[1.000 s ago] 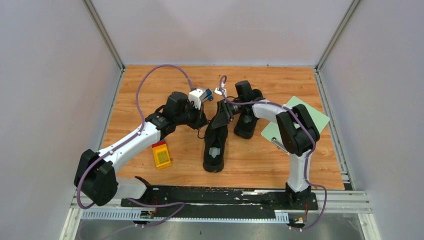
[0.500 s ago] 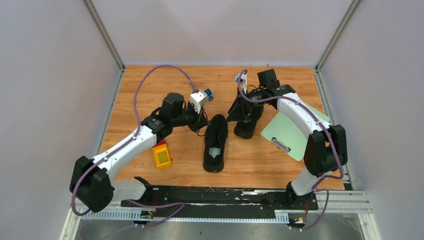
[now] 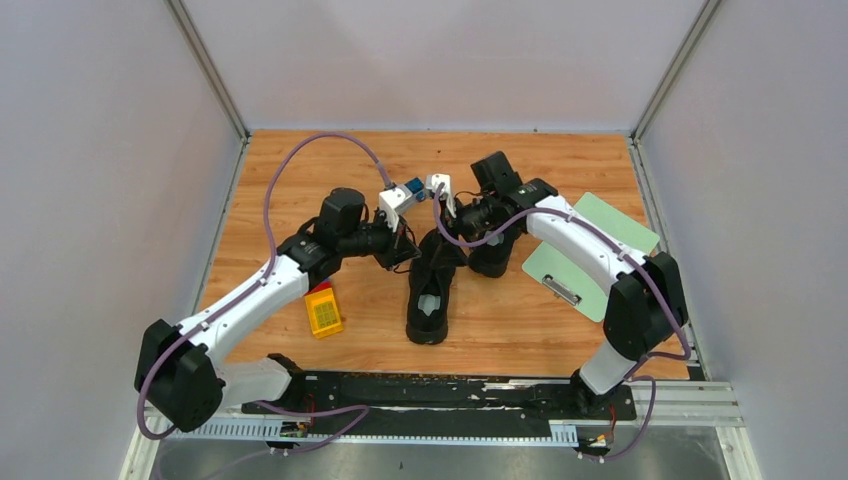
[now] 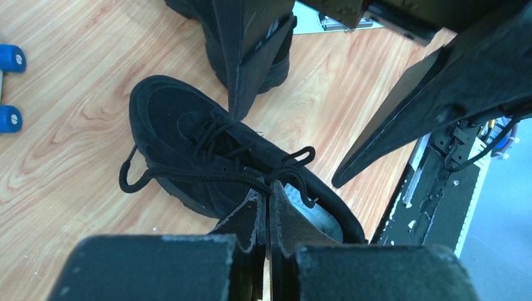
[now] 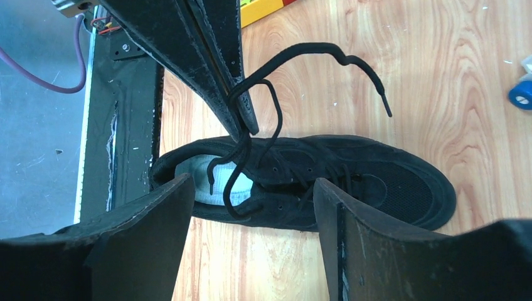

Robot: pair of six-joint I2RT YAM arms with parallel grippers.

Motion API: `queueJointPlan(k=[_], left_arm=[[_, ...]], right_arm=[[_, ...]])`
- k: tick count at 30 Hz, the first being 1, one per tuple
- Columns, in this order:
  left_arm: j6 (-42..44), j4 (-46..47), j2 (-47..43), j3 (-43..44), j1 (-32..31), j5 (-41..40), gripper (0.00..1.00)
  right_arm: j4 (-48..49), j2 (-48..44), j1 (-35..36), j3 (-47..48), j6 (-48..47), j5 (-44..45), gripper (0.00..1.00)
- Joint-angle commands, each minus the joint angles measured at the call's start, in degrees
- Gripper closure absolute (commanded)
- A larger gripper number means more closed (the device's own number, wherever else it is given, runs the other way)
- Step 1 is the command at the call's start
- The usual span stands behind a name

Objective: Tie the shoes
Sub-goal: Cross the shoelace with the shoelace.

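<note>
Two black shoes lie on the wooden table: the near shoe [image 3: 430, 290] shows its pale insole, and the far shoe [image 3: 492, 255] is partly hidden under my right arm. My left gripper [image 3: 408, 255] hangs over the near shoe [image 4: 188, 138] and is shut on its black lace [image 4: 188, 177], which hangs slack. In the right wrist view the lace [image 5: 241, 135] hangs looped from those fingers and one free end [image 5: 351, 59] curls away. My right gripper [image 5: 251, 207] is open just beside that shoe [image 5: 376, 179], with nothing between its fingers [image 5: 351, 244].
A yellow block [image 3: 322, 310] lies left of the near shoe. A green clipboard [image 3: 590, 255] sits at the right, under my right arm. Grey enclosure walls border the table on three sides, and a black rail [image 3: 450, 392] runs along the near edge.
My right arm swung out toward the back right, then came back over the near shoe with its jaws opened wide. The left gripper has kept its hold on the lace and shifted slightly.
</note>
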Motion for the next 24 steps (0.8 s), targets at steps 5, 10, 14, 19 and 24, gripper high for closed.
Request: queueJointPlan(k=[5,10,14,19,24], left_arm=[[-2.7,2.2,-3.1,0.5,0.3,0.8,1.0],[-3.4,2.1,-3.8,-0.1,0.6,0.9,1.0],[-4.4,2.6,-4.4,-1.2,0.7,0.9,1.0],[-6.1,3.8,-4.2,-2.2,1.1,0.5,1.0],[-11.2,4.7,-1.1,-1.2,1.1,-0.1,1.0]], right_arm=[[0.2,3.1,3.6,1.7,-1.4,1.3,0.32],[0.5,4.3,5.0,2.6,-0.5,2.0,0.45],[0.7,4.5,5.1,3.1,-0.9,4.4,0.68],[5.6,3.4,6.0,0.9,-0.1,15.1,1.0],[17.3,0.3,7.9,-2.9,4.0,31.5,1.0]])
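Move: Some 4 cm below the right hand, about 2 cm to its left and 1 cm back, hangs the slack shoelace, which lies about 3 cm right of and 4 cm below the left fingertips still pinching the crossed laces. From the right hand, the near shoe's middle is about 1 cm ahead, 2 cm left and 13 cm down; the other shoe lies roughly 12 cm ahead and 12 cm to the right, the toy car about 20 cm ahead and 5 cm left, both similarly far below. Sinking about 4 cm and shifting some 2 cm left, the right hand first eases slightly back with its wide-open fingers around the slack lace, shuts them on it below the left tips, then swings forward about 3 cm, tipping some 10 degrees steeper. The left hand keeps its pinch almost in place. ##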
